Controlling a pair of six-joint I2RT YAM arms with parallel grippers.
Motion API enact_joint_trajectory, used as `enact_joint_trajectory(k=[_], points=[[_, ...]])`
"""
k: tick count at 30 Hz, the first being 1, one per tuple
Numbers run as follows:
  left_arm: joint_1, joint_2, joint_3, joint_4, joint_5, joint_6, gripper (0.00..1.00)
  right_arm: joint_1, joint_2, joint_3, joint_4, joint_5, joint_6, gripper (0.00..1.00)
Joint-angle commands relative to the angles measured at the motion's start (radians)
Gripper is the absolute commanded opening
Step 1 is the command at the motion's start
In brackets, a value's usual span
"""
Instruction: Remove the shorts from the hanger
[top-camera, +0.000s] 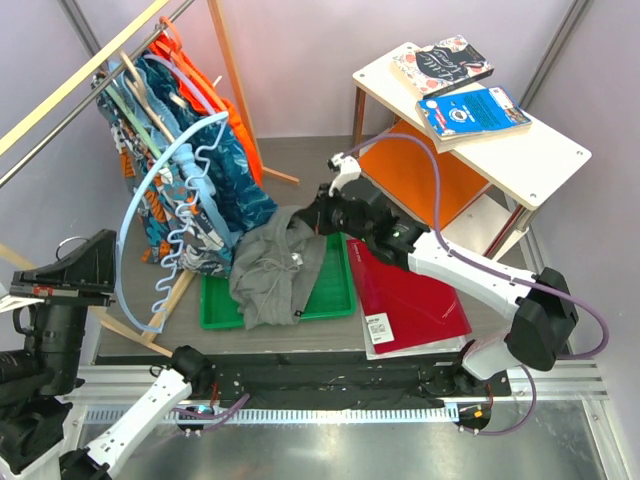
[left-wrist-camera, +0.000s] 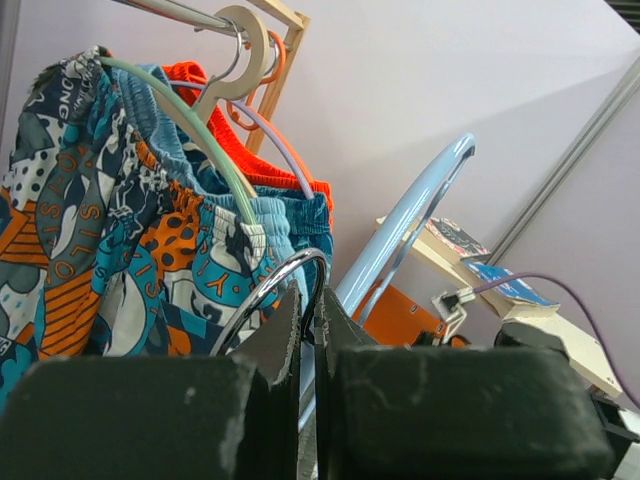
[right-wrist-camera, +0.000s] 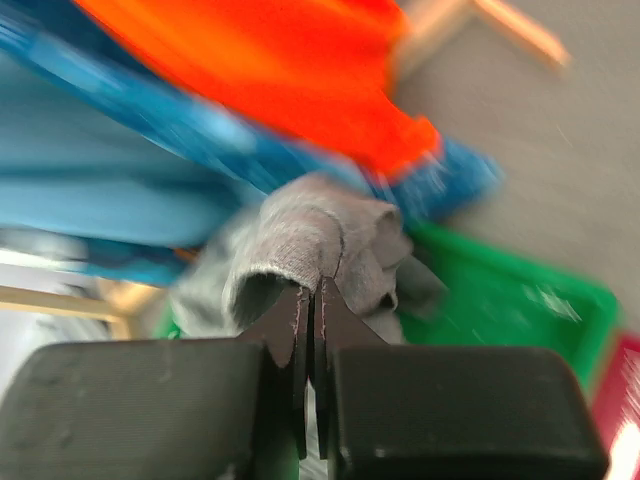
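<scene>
The grey shorts (top-camera: 270, 270) lie bunched over the left end of a green tray (top-camera: 335, 295). My right gripper (top-camera: 312, 215) is shut on their upper edge; in the right wrist view the grey cloth (right-wrist-camera: 320, 225) folds over the closed fingertips of the right gripper (right-wrist-camera: 318, 290). My left gripper (top-camera: 80, 258) is at the far left, shut on the metal hook (left-wrist-camera: 300, 268) of a light-blue hanger (top-camera: 150, 200). That hanger's blue arm (left-wrist-camera: 410, 210) rises past the left gripper (left-wrist-camera: 310, 300). The floral shorts (top-camera: 195, 180) hang on the rack, also seen as floral shorts (left-wrist-camera: 100, 250).
A wooden clothes rack (top-camera: 80, 75) with several hangers and an orange garment (top-camera: 228, 115) stands at the back left. A red folder (top-camera: 415, 295) lies right of the tray. A side table (top-camera: 520, 165) at the back right carries two books (top-camera: 470, 110).
</scene>
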Motion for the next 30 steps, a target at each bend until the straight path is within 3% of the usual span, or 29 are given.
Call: enact_joint_trajectory(k=[1, 5, 8, 13, 19, 23, 26, 30], points=[[0.006, 0.032, 0.014, 0.032, 0.025, -0.022, 0.00, 0.003, -0.071, -0.108, 0.002, 0.022, -0.001, 0.01], [0.005, 0.030, -0.005, 0.042, 0.028, -0.032, 0.00, 0.018, -0.060, -0.168, -0.067, 0.033, -0.040, 0.01], [0.006, 0.033, -0.008, 0.034, 0.031, -0.032, 0.00, 0.050, -0.011, -0.197, -0.066, -0.053, -0.060, 0.01], [0.005, 0.033, -0.035, 0.040, 0.020, -0.053, 0.00, 0.121, 0.117, -0.246, 0.094, -0.192, 0.002, 0.01], [0.005, 0.071, -0.014, -0.003, 0.046, -0.076, 0.00, 0.109, 0.286, -0.202, 0.059, -0.153, 0.039, 0.01], [0.006, 0.087, -0.001, -0.038, 0.059, -0.081, 0.00, 0.109, 0.267, -0.208, -0.043, 0.003, 0.017, 0.01], [0.005, 0.087, -0.020, -0.030, 0.066, -0.085, 0.00, 0.109, 0.219, -0.194, -0.133, 0.030, -0.017, 0.21], [0.006, 0.102, -0.034, -0.027, 0.091, -0.084, 0.00, 0.112, 0.119, -0.191, -0.210, 0.047, -0.024, 0.41]])
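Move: The right hand holds the grey shorts, which hang over the green tray; the tray's middle lies about 7 cm back, 6 cm to its left and 28 cm below. The other hanging shorts are some 14 cm left and 5 cm ahead of this hand, the red folder about 23 cm right, 7 cm back and 29 cm down. From the left hand, holding the empty blue hanger, the tray is roughly 12 cm ahead, 17 cm right and 50 cm below. Right hand lowers the shorts some 22 cm, drawing back, onto the tray and opens; left carries the hanger forward-right-down. ##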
